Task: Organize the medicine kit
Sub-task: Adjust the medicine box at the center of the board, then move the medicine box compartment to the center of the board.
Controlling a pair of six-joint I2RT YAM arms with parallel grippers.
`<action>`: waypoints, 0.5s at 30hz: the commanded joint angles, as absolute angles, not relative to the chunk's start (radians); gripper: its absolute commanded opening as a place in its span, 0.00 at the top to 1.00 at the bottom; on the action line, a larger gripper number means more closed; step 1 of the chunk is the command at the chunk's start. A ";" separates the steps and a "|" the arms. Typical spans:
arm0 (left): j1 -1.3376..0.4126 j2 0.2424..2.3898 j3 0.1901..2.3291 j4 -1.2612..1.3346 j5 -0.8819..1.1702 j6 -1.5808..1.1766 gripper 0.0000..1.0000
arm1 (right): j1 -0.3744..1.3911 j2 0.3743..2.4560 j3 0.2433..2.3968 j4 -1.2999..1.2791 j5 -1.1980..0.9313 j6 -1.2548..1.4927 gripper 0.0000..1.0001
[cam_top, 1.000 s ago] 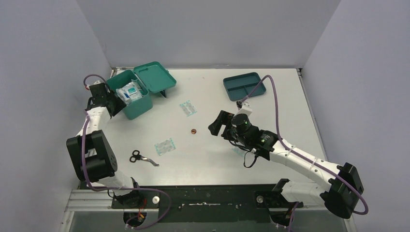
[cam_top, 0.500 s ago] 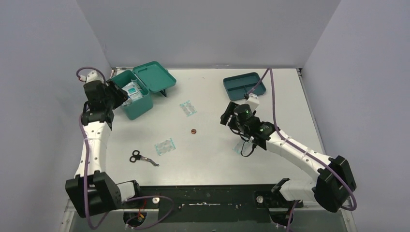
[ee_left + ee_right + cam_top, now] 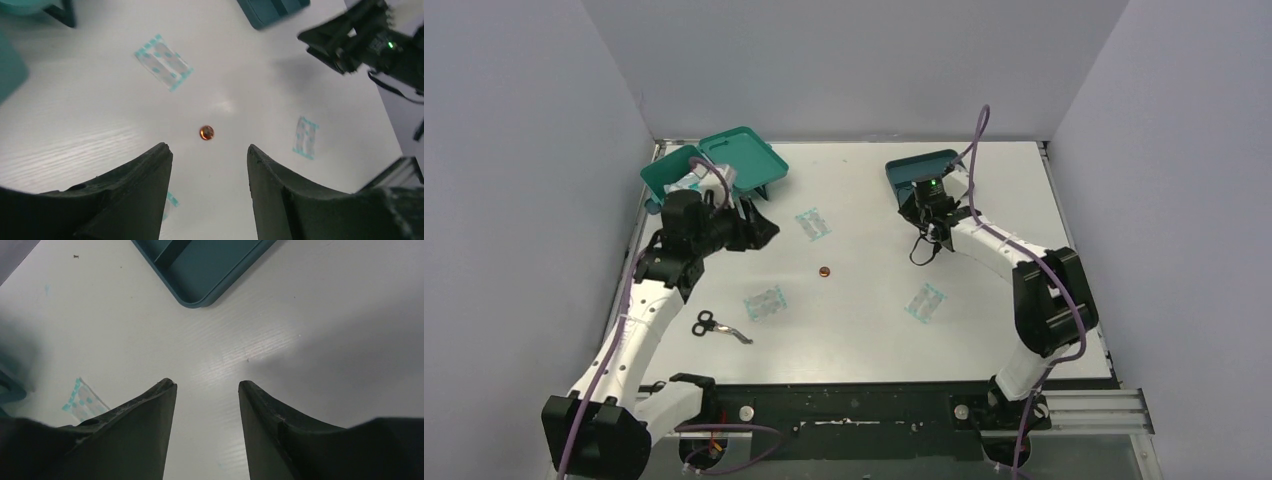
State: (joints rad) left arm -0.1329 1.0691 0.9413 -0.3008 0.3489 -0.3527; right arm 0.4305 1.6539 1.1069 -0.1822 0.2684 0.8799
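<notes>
The medicine kit [image 3: 664,172], a teal box with its lid [image 3: 746,160] swung open, stands at the back left, and my left arm hides part of it. White packets [image 3: 686,183] show inside. My left gripper [image 3: 760,231] [image 3: 207,148] hovers open and empty just right of the kit. A small copper disc [image 3: 206,132] [image 3: 824,271] lies on the table ahead of its tips. My right gripper [image 3: 911,209] [image 3: 206,384] is open with nothing between its fingers, above bare table by the near corner of the dark teal divided tray [image 3: 929,168] [image 3: 200,270].
Three plaster packets lie flat on the white table: one [image 3: 812,223] [image 3: 163,62] right of the kit, one [image 3: 764,302] near the middle left, one [image 3: 925,301] [image 3: 305,145] at the right. Scissors [image 3: 719,326] lie near the front left. Grey walls close in the table.
My left arm swung from the kit's left side out over the table to its right, jaws widening. My right arm drew back toward the tray with jaws narrowing, uncovering a plaster packet.
</notes>
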 commanded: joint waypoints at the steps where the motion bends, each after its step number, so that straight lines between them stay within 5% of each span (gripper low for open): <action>1: -0.206 1.024 0.821 -0.193 0.519 -0.354 0.45 | 0.395 1.764 1.201 -0.104 0.286 0.997 0.49; 11: -0.200 1.050 0.651 0.033 0.613 -0.435 0.36 | 0.300 1.953 1.332 -0.083 0.216 1.149 0.50; 12: -0.199 1.055 0.661 0.018 0.615 -0.416 0.32 | 0.296 1.962 1.332 -0.076 0.216 1.156 0.50; 13: -0.196 1.060 0.671 0.004 0.609 -0.400 0.08 | 0.292 1.972 1.333 -0.070 0.214 1.159 0.50; 15: -0.187 1.060 0.677 -0.050 0.603 -0.380 0.03 | 0.286 2.004 1.355 -0.079 0.197 1.162 0.50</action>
State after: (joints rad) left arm -0.2039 1.0554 0.6189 -0.0723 0.5621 -0.4221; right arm 0.3016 1.9656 1.2922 -0.1299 0.2031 1.1103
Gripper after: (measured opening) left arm 0.917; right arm 0.498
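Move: The right hand, half open, has the dark tray's middle about 14 cm ahead, 6 cm to its right and 10 cm below; the tray's near-left corner is closer. One flat pack lies level with this hand, some 27 cm to its left; another is 21 cm back and 2 cm right. From the left hand, the tray is roughly 22 cm ahead and 43 cm right; the small round cap is 4 cm back and 13 cm right, 24 cm down. Forward and down, the right hand closes in on the tray's near-left corner, about 7 cm out and 6 cm lower, edging left late and turning some 15 degrees clockwise with its left side rising, its fingers staying half open. The left hand sinks about 8 cm while going back and right away from the green box, and opens nearly wide at the end, still in the air. ##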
